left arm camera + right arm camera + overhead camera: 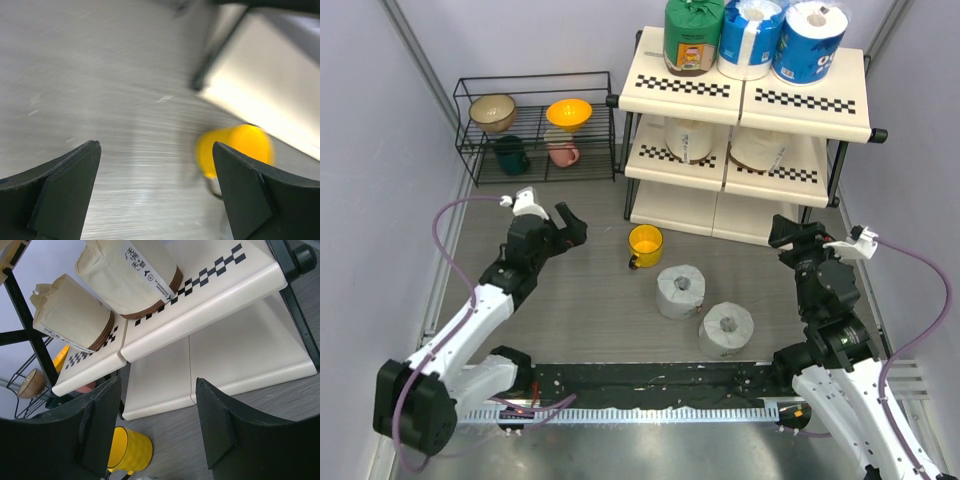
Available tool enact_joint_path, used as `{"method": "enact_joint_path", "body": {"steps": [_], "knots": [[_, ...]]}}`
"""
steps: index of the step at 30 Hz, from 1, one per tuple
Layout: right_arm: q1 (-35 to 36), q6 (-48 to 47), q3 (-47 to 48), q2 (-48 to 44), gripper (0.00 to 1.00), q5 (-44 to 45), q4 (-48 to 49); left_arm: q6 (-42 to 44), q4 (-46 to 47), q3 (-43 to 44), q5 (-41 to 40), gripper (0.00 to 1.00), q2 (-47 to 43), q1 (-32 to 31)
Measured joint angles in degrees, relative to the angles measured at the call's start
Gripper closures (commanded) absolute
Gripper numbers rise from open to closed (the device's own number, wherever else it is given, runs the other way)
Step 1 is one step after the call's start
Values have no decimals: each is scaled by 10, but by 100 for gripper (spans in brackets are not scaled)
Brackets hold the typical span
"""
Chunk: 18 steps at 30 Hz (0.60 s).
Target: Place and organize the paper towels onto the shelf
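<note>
The shelf stands at the back right. Its top tier holds a green-wrapped roll and two blue-and-white rolls. Two cream rolls sit on the middle tier; they also show in the right wrist view. Two grey-white rolls stand on the table in front. My left gripper is open and empty, left of the rolls; the left wrist view shows bare table between its fingers. My right gripper is open and empty, facing the shelf's lower tiers.
A small yellow cup stands on the table between my left gripper and the shelf; it also shows in both wrist views. A low black wire rack with bowls and mugs stands at the back left.
</note>
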Motion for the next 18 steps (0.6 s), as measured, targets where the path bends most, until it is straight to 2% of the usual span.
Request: {"method": "enact_joint_path", "body": {"steps": [4,9,14,18], "knots": [[0,7,-10,-15,33,-1,12,28,18,14,3,0,-61,-72],[0,16,-50,-28,33,-3,14,35,76,18,2,0,-65,-137],[0,19,-58,-38,33,-8,10,37,141,36,-20,0,-6,-201],[0,19,-58,-52,33,-7,7,49,178,103,-45,0,81,-249]]}}
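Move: The nearer grey paper towel roll, most likely my left hand's goal, stands about 26 cm to its right, 13 cm back and 10 cm lower. The yellow mug is about 17 cm to that hand's right, nearly level fore and aft and 11 cm down; the second grey roll lies some 37 cm right, 24 cm back and 10 cm below. From my right hand the nearer roll is about 20 cm left, 5 cm back and 23 cm down. I swing my empty left hand about 16 cm to the right and lift it some 10 cm, mostly early on, up to the yellow mug's side of the table and towards the nearer grey roll. As it goes I turn it about 20 degrees clockwise and tip the fingers up by as much, keeping them wide open. My right hand, half-open and empty, sinks a couple of centimetres. ##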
